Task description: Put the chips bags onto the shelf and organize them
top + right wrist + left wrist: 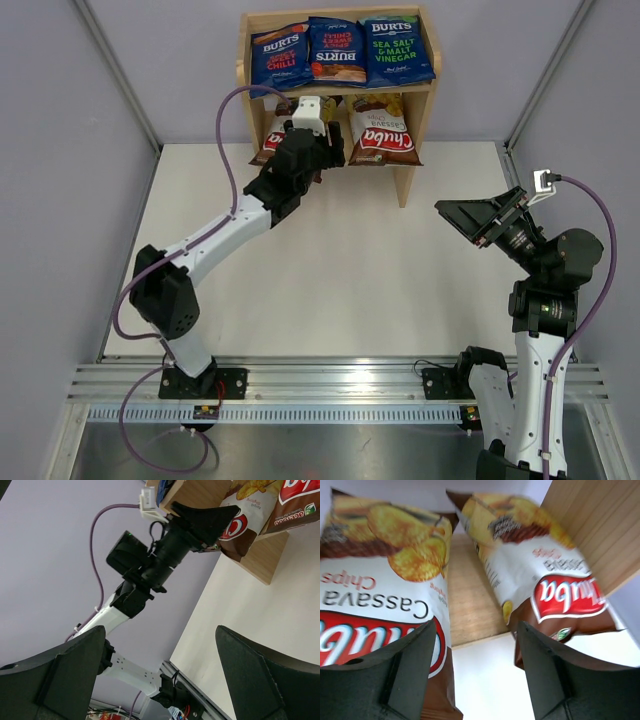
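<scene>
The wooden shelf (411,150) stands at the table's far edge. Three blue BURTS chips bags (336,50) lie side by side on its top tier. Two brown-white Chuba bags lean on the lower tier, the left one (270,142) partly hidden by my left wrist, the right one (382,135) in full view. My left gripper (328,150) hovers just in front of the lower tier, open. In the left wrist view the left gripper (476,630) holds nothing, with one Chuba bag (380,580) to its left and the other (545,570) to its right. My right gripper (460,215) hangs open and empty far to the right.
An aluminium rail (330,385) runs along the near edge by both arm bases. A purple cable (230,150) loops beside the shelf's left panel. In the right wrist view the open right gripper (160,632) faces the left arm (165,555) and shelf side (260,560).
</scene>
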Controlling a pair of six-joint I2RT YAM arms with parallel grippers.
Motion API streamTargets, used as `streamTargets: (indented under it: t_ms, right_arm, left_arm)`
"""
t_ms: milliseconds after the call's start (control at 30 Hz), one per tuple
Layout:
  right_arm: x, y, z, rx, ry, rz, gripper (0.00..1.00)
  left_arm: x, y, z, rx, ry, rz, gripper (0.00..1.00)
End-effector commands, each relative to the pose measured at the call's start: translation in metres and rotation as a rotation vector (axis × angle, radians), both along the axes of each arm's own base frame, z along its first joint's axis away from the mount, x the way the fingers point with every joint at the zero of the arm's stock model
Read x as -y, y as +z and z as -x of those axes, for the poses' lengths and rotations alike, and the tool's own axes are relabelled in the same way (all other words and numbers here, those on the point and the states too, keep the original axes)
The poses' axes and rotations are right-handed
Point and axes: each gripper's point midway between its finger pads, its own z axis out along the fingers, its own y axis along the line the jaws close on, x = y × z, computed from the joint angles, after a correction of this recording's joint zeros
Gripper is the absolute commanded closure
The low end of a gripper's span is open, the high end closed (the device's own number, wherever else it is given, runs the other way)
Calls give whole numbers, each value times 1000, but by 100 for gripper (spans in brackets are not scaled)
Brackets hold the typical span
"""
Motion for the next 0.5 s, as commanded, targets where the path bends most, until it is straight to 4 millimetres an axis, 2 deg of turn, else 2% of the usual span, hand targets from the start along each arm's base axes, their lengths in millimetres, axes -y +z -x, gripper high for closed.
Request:
streamTargets:
  t_ms: [0, 67, 133, 167, 200, 233, 267, 300, 333, 367, 400, 433, 467]
  right_arm:
    - [0, 8, 3, 56, -22, 32, 0]
    - [1, 7, 2, 59, -32, 39, 1]
    - [1, 3, 2, 46, -39, 49, 1]
    - [3, 4, 2, 51, -51, 58, 1]
    - [3, 3, 1, 55, -60, 71, 1]
    - [6, 3, 0, 68, -88, 110, 1]
    - [8, 2, 0, 72, -108, 136, 0]
    - [12, -7, -1, 69, -131, 193, 1]
    - [17, -6, -4, 81, -176, 224, 1]
    - [20, 1, -2, 112, -202, 264, 1]
    - [24, -8, -2, 74, -228, 298, 1]
    - [36, -11, -8, 92, -305, 371, 0]
    - [41, -7, -8, 100, -338, 402, 0]
  left_arm:
    - [-7, 55, 17, 112, -21, 104, 30]
    - [-10, 61, 27, 114, -32, 110, 27]
    - [-12, 55, 37, 97, -29, 98, 23]
    - [-15, 50, 42, 77, -26, 80, 16]
    - [-18, 56, 51, 78, -25, 86, 13]
    - [-23, 42, 57, 41, -25, 59, 9]
    - [-26, 42, 61, 33, -18, 74, 7]
    - [-36, 48, 74, 30, -14, 84, 1]
    - [-42, 34, 80, 4, -5, 70, 1]
    - [-50, 29, 88, -20, 8, 70, 1]
    - [-63, 40, 100, -7, 23, 93, 1]
    - [-72, 41, 107, -13, 43, 99, 1]
    - [-81, 25, 115, -55, 55, 71, 1]
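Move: The left hand is already part-open beside the left Chuba bag, whose middle is about 7 cm ahead, 8 cm to its left and some 6 cm lower on the lower shelf. The right Chuba bag is about 9 cm ahead, 12 cm right and equally low; the middle blue Burts bag is on the upper shelf straight ahead, roughly 12 cm out and 10 cm higher. From the right hand, the left Chuba bag is about 29 cm ahead, 32 cm left, 15 cm lower. The left hand backs away from the two Chuba bags and off the shelf front, about 9 cm back and 5 cm left, rising some 4 cm first and then sinking most of that again, while its fingers spread from two-thirds to fully open. The right hand, open and empty, shifts 2 cm right as its wrist turns clockwise and rolls left side down, each 10 degrees or so. ##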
